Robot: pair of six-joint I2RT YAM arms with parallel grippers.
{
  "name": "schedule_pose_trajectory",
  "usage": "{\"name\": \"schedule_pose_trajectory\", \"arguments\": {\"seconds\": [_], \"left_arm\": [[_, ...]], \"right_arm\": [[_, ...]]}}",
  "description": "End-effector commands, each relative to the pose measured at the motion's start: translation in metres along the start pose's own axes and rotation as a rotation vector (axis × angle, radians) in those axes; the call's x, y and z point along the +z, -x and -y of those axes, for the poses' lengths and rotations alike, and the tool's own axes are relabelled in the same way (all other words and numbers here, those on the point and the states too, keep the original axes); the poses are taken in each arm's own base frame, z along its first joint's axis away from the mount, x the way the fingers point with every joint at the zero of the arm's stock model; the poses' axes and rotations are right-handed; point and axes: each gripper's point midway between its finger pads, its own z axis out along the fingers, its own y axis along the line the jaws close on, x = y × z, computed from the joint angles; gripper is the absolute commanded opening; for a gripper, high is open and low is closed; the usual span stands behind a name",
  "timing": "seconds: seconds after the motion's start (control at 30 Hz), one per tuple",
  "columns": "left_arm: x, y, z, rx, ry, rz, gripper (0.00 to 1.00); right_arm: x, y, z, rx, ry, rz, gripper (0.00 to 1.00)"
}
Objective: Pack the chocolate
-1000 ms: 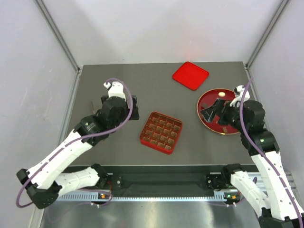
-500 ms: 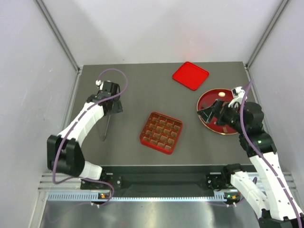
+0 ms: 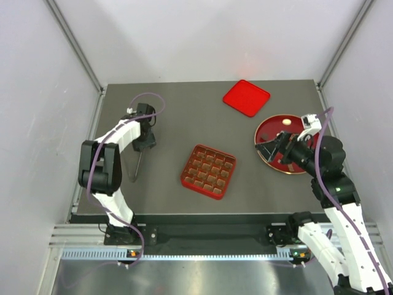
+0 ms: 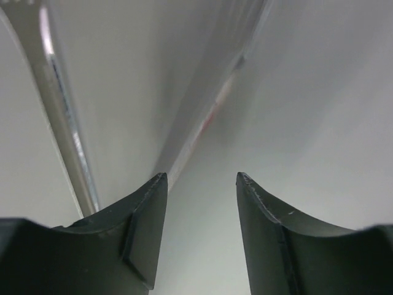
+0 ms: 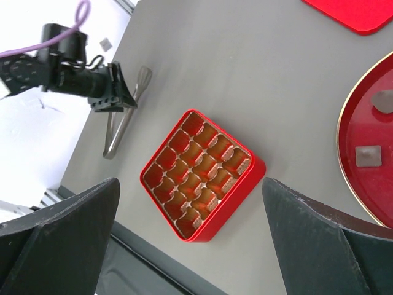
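Small chocolate pieces lie on a round red plate [image 3: 293, 167] at the right: a cream-white one [image 3: 287, 122] near its far rim and two pale ones [image 5: 368, 155] [image 5: 384, 100]. The red gridded tray [image 3: 209, 171] sits mid-table, and in the right wrist view its cells [image 5: 196, 172] show only red-gold lining. My right gripper [image 3: 268, 149] hangs wide open over the plate's left edge, holding nothing. My left gripper [image 3: 145, 142] is at the far left over metal tongs [image 3: 136, 165]. Its jaws are partly apart with the tongs' handle between them [image 4: 201, 177].
A flat red square lid [image 3: 246, 98] lies at the back of the table, behind the plate. The tongs [image 5: 126, 120] rest on the table left of the tray. White enclosure walls and metal posts ring the table.
The left arm has swung away from the tray toward the left edge and its jaws have narrowed. The right gripper has shifted slightly over the plate and stays wide open.
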Motion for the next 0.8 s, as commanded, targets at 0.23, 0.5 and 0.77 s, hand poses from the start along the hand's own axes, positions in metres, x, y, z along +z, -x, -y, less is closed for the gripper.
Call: {"name": "schedule_pose_trajectory", "arguments": {"seconds": [0.23,0.5,0.77], "left_arm": [[0.029,0.027,-0.004,0.044,0.061,0.034,0.47],[0.035,0.027,0.022,0.018,-0.109,-0.055,0.23],[0.033,0.081,0.090,-0.061,-0.331,-0.065,0.01]], "right_arm": [[0.003,0.011,-0.009,-0.040,0.043,0.036,1.00],[0.010,0.010,-0.004,-0.024,0.029,0.030,1.00],[0.031,-0.001,0.008,0.007,0.013,-0.023,1.00]]}}
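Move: The right arm of the metal tongs runs just under the left gripper: the spot to grip is about 1 cm ahead, 1 cm left and 3 cm below. From this hand the tongs' hinge lies roughly 16 cm back and 6 cm left, and their left arm's middle about 9 cm left and 4 cm back. The red chocolate box is some 29 cm right and 12 cm back. From the right hand, the grip spot is about 50 cm left, 14 cm ahead and 25 cm below. Bring the left gripper down about 3 cm over the tongs' right arm, easing slightly forward and left, then shut the half-open fingers to pinch that arm. As they close, sweep the hand forward about 7 cm and some 4 cm right, away from the table's near edge, rising a little and tipping its left side down. ##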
